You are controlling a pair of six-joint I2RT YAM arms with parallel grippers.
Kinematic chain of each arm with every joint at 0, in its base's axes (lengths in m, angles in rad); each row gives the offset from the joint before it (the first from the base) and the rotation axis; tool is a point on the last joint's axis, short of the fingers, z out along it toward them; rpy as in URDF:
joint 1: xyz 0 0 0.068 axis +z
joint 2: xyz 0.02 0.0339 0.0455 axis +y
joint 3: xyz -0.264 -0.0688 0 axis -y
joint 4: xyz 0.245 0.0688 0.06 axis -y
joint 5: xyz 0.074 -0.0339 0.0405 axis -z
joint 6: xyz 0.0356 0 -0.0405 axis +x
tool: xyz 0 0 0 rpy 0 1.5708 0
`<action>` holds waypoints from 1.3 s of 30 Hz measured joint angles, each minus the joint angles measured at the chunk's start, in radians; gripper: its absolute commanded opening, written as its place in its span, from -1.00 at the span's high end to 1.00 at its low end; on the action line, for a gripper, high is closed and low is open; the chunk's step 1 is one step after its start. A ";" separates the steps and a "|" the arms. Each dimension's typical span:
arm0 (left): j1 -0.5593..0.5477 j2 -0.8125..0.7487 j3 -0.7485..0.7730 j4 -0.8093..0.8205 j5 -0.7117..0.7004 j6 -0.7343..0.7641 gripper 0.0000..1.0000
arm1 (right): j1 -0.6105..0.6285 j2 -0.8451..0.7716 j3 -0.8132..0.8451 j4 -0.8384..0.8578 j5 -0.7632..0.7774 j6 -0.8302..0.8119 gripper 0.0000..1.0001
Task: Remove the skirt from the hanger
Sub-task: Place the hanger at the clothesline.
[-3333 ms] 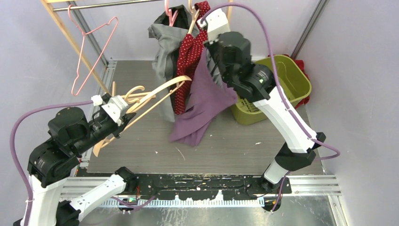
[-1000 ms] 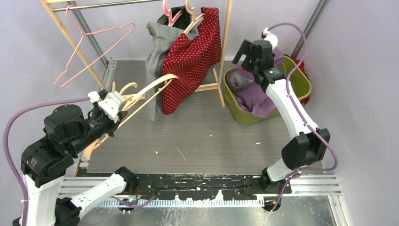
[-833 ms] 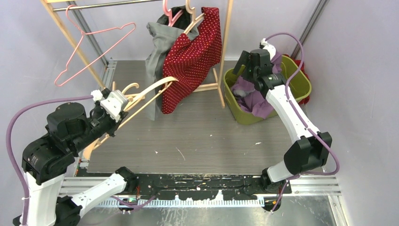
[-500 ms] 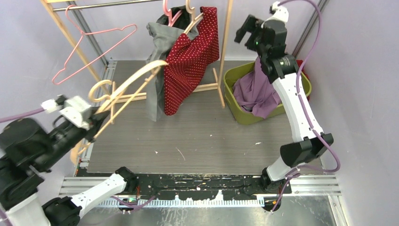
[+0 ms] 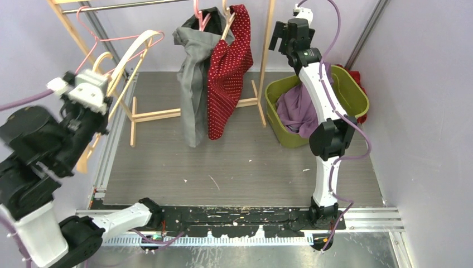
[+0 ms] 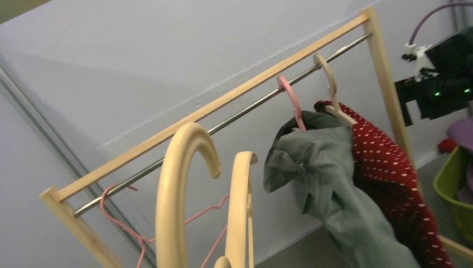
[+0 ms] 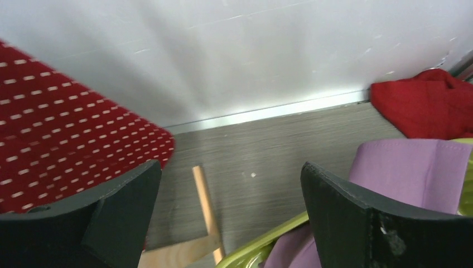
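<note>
The purple skirt (image 5: 294, 109) lies bunched in the green bin (image 5: 355, 92), and the right wrist view shows the skirt (image 7: 413, 167) just under my right finger. My left gripper (image 5: 103, 97) is shut on the cream wooden hanger (image 5: 129, 49), held bare and high at the left by the rack. In the left wrist view the hanger's hook (image 6: 177, 184) and part of its body show, not my fingers. My right gripper (image 5: 280, 38) hangs open and empty high above the bin, beside the rack's right post; its jaws (image 7: 231, 215) stand wide apart.
A grey garment (image 5: 192, 84) and a red dotted garment (image 5: 228, 70) hang from the rack bar (image 5: 128, 5). A pink wire hanger (image 5: 92, 25) hangs at the left. Red cloth (image 7: 424, 106) lies behind the bin. The rack's wooden foot (image 7: 206, 206) crosses the floor.
My right gripper dropped the purple skirt into the bin, then moved open to the rack's right post. My left arm swung the bare hanger up and left toward the rack bar.
</note>
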 measured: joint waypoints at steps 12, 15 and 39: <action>0.044 0.338 0.017 0.241 -0.098 0.097 1.00 | -0.058 0.072 0.102 0.043 0.036 -0.016 -1.00; 0.156 0.380 -0.028 0.303 -0.040 0.050 1.00 | -0.072 0.077 0.106 0.048 0.034 -0.016 -1.00; 0.501 0.603 -0.057 0.669 0.303 -0.273 1.00 | -0.127 0.120 0.135 0.076 0.012 0.012 -1.00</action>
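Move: The left hand already grips the empty wooden hanger, hook up and forward; the free stretch of clothesline rail it goes for lies about 33 cm straight ahead and some 5 cm higher. The empty pink hanger hangs there roughly 15 cm to the left of that spot and 10 cm lower, the grey skirt about 21 cm to the right of it and 20 cm lower. From the open right hand that spot is some 55 cm left, 8 cm back and 22 cm up. The left hand carries the wooden hanger forward about 29 cm to the rail, bowing some 5 cm to the right on the way and coming back, and sinks about 4 cm while it turns some 15 degrees counter-clockwise, then rolls its left side down to bring the hook to the rail between the pink hanger and the grey skirt, fingers keeping their grip. The right hand, empty and wide open, moves off about 7 cm to the right and 4 cm forward beyond the basket, then stands still. ##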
